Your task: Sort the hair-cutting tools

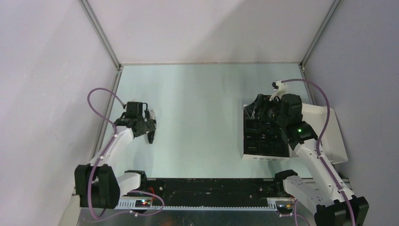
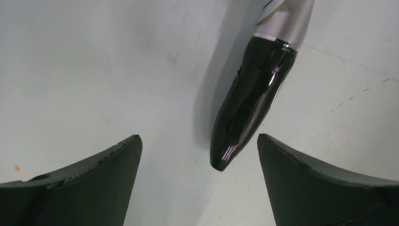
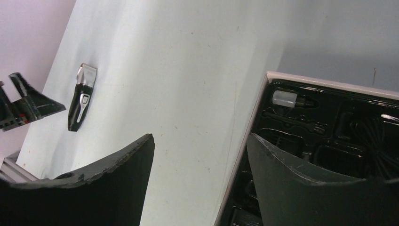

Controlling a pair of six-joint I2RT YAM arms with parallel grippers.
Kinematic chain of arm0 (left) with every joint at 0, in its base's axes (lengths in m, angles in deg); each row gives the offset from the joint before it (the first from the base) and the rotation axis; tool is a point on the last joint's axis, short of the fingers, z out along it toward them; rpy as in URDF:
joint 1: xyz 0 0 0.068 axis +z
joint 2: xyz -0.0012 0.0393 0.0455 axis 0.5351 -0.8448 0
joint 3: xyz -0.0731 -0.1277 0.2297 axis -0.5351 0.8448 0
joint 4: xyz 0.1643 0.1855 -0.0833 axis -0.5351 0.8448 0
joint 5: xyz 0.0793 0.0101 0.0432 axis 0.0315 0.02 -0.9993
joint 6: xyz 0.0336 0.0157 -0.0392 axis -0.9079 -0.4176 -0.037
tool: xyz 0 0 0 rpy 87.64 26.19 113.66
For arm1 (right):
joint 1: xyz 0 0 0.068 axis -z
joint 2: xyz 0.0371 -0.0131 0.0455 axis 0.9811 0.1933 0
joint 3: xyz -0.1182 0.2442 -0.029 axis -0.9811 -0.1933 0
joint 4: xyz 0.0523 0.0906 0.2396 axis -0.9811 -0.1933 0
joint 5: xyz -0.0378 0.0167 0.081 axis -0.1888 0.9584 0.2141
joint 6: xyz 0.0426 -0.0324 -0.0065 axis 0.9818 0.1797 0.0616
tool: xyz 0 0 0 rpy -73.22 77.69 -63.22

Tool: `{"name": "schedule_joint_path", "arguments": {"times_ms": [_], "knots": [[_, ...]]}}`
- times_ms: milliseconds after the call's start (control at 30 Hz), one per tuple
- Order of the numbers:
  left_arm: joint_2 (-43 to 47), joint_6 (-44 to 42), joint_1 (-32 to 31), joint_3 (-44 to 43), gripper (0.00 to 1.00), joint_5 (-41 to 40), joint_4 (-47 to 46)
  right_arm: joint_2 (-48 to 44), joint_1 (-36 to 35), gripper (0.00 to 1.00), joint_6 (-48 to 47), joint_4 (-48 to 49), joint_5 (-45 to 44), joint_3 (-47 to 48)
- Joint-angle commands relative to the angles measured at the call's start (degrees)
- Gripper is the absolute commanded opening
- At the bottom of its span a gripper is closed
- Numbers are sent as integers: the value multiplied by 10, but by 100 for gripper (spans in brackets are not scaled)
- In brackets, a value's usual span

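The clipper body (image 2: pixel 251 101), glossy black with a silvery tip, lies flat on the pale table. Its rear end sits between my left gripper's (image 2: pixel 200 146) open fingers, nearer the right finger and touching neither. From above, the clipper (image 1: pixel 151 138) shows as a dark shape just below my left gripper (image 1: pixel 149 127). My right gripper (image 3: pixel 200 139) is open and empty, hovering over the left rim of the white box (image 3: pixel 263 94). The clipper (image 3: pixel 81 96) also shows far left in the right wrist view. Small black pieces fill the box's black insert (image 3: pixel 329 141).
The white box (image 1: pixel 336 136) stands at the right of the table, its black insert under my right arm. A small whitish bottle (image 3: pixel 284 98) and a dark cord (image 3: pixel 376 136) lie in the insert. Grey walls enclose the table on three sides.
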Motion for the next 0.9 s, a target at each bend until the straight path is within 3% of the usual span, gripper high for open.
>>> {"name": "schedule_joint_path", "arguments": {"times_ms": [0,133,333,633,867], "knots": [[-40,3,11,-30,100,40,1,-21,-10,77,-12,31,3,-7],[-77,7,13,-39,99,84,-11,-28,-14,78,-16,33,-5,-14],[-132,12,13,-56,91,123,-33,-26,-17,78,-19,36,-9,-16],[-232,2,14,-101,67,177,-38,-21,-16,79,-19,37,-8,-18],[-243,-2,12,-95,58,184,-28,-20,-14,79,-17,39,-5,-18]]}}
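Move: The hair clipper lies on the table, silver head outward and black handle towards the robot. Its middle is about 5 cm ahead of the open left hand, roughly 5 cm to its right and 7 cm below. Nothing else lies near the clipper. From the right hand it is far over, some 55 cm to the left, about level in reach and 22 cm lower. The hair clipper's black handle is what the left hand comes down on: it sinks first, then swings right and forward while still dropping, about 5.5 cm down, 4.5 right and 3.5 forward. The wrist tips some 20 degrees to point almost straight down, and the wide-open fingers close a good third to straddle the handle, the left-side finger seeming to touch it. ##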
